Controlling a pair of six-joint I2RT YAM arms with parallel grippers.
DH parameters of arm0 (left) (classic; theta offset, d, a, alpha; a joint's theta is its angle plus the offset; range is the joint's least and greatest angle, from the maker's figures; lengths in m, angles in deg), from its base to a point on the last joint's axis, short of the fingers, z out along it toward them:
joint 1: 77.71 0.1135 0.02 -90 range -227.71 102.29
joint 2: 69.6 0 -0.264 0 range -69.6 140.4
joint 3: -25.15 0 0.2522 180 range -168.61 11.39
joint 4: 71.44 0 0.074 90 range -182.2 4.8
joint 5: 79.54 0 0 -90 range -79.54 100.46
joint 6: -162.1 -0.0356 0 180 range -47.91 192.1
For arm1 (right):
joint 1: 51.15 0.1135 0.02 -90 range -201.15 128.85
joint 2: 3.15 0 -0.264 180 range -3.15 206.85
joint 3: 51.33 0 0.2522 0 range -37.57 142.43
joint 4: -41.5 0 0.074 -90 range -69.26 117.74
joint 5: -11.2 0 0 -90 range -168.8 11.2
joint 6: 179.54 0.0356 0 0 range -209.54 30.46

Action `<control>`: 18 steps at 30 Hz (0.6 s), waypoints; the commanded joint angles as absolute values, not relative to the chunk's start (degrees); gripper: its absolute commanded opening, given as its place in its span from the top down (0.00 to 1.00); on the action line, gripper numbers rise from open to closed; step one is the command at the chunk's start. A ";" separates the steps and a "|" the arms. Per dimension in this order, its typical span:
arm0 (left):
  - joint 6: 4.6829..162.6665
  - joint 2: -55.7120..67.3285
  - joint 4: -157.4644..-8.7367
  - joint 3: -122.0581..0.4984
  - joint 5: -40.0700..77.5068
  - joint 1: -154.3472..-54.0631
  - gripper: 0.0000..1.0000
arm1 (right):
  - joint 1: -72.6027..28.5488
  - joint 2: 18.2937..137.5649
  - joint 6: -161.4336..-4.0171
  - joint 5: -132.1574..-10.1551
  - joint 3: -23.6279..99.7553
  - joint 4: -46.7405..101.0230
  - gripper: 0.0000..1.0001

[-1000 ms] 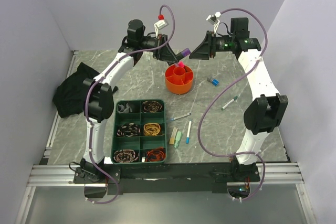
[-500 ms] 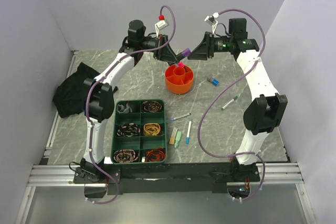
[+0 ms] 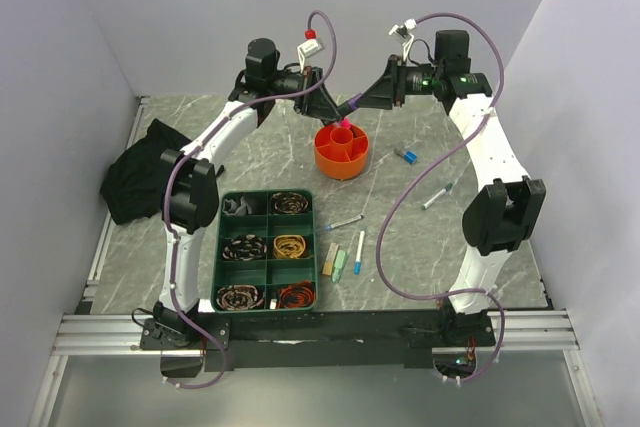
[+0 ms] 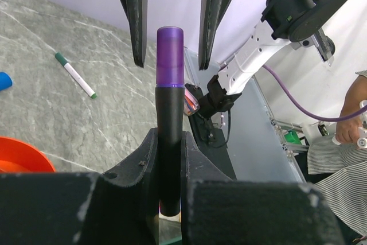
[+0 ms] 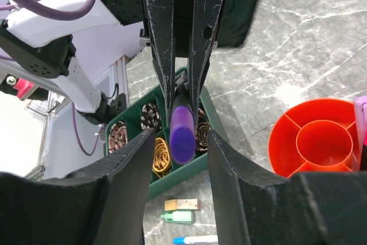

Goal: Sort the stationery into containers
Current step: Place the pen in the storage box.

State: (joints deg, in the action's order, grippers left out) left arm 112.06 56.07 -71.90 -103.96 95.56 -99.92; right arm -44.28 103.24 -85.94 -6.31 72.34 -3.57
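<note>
My left gripper [image 3: 328, 103] is shut on a black marker with a purple cap [image 3: 351, 105] and holds it in the air above the round orange pot [image 3: 341, 159]. In the left wrist view the marker [image 4: 170, 113] stands up between my left gripper's [image 4: 170, 148] pads. My right gripper [image 3: 372, 100] is open, with its jaws on either side of the purple cap [image 5: 182, 133] and a gap on both sides. A pink pen [image 3: 343, 124] stands in the pot. On the table lie a blue-capped piece [image 3: 405, 155], a green-capped white pen [image 3: 437, 195], a thin pen [image 3: 345, 221], a blue pen [image 3: 358, 252], a beige block [image 3: 331, 258] and a green block [image 3: 341, 265].
A green divided tray [image 3: 312, 247] with coiled bands sits at the front left. A black cloth [image 3: 135, 182] lies at the left edge. The two arms meet above the back of the table, near the rear wall.
My right gripper has moved only slightly toward the left gripper, and its open jaws straddle the marker's purple cap. The left gripper has hardly moved.
</note>
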 commanded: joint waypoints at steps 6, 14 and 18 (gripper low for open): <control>114.37 57.32 -67.19 -106.91 96.50 -100.65 0.99 | -42.19 104.86 -90.49 -9.19 76.15 -5.48 0.67; 110.07 56.62 -72.63 -105.77 91.67 -98.37 0.52 | -41.75 105.48 -106.83 -19.37 84.07 -20.23 1.00; 104.80 55.91 -78.69 -105.07 88.00 -95.73 0.43 | -41.66 107.33 -114.05 -23.94 88.99 -26.93 1.00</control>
State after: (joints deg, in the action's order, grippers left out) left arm 110.57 57.95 -73.06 -104.27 92.06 -98.90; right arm -42.01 106.78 -103.67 -17.57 83.57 -19.00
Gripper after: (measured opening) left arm 0.510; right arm 0.268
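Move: The left hand still grips the black end of the pen, whose middle lies about 2 cm to its right, 1 cm ahead and 1 cm above. From the open right hand, the pen's middle is about 3 cm left, 1 cm back and 1 cm below. The orange storage box stands some 6 cm ahead, 3 cm left and 30 cm below the right hand; the blue-ended tube lies roughly 8 cm ahead, 15 cm right and 33 cm below. Right fingers shut on the pen's purple end, left fingers let go, both hands easing forward about 2 cm. ##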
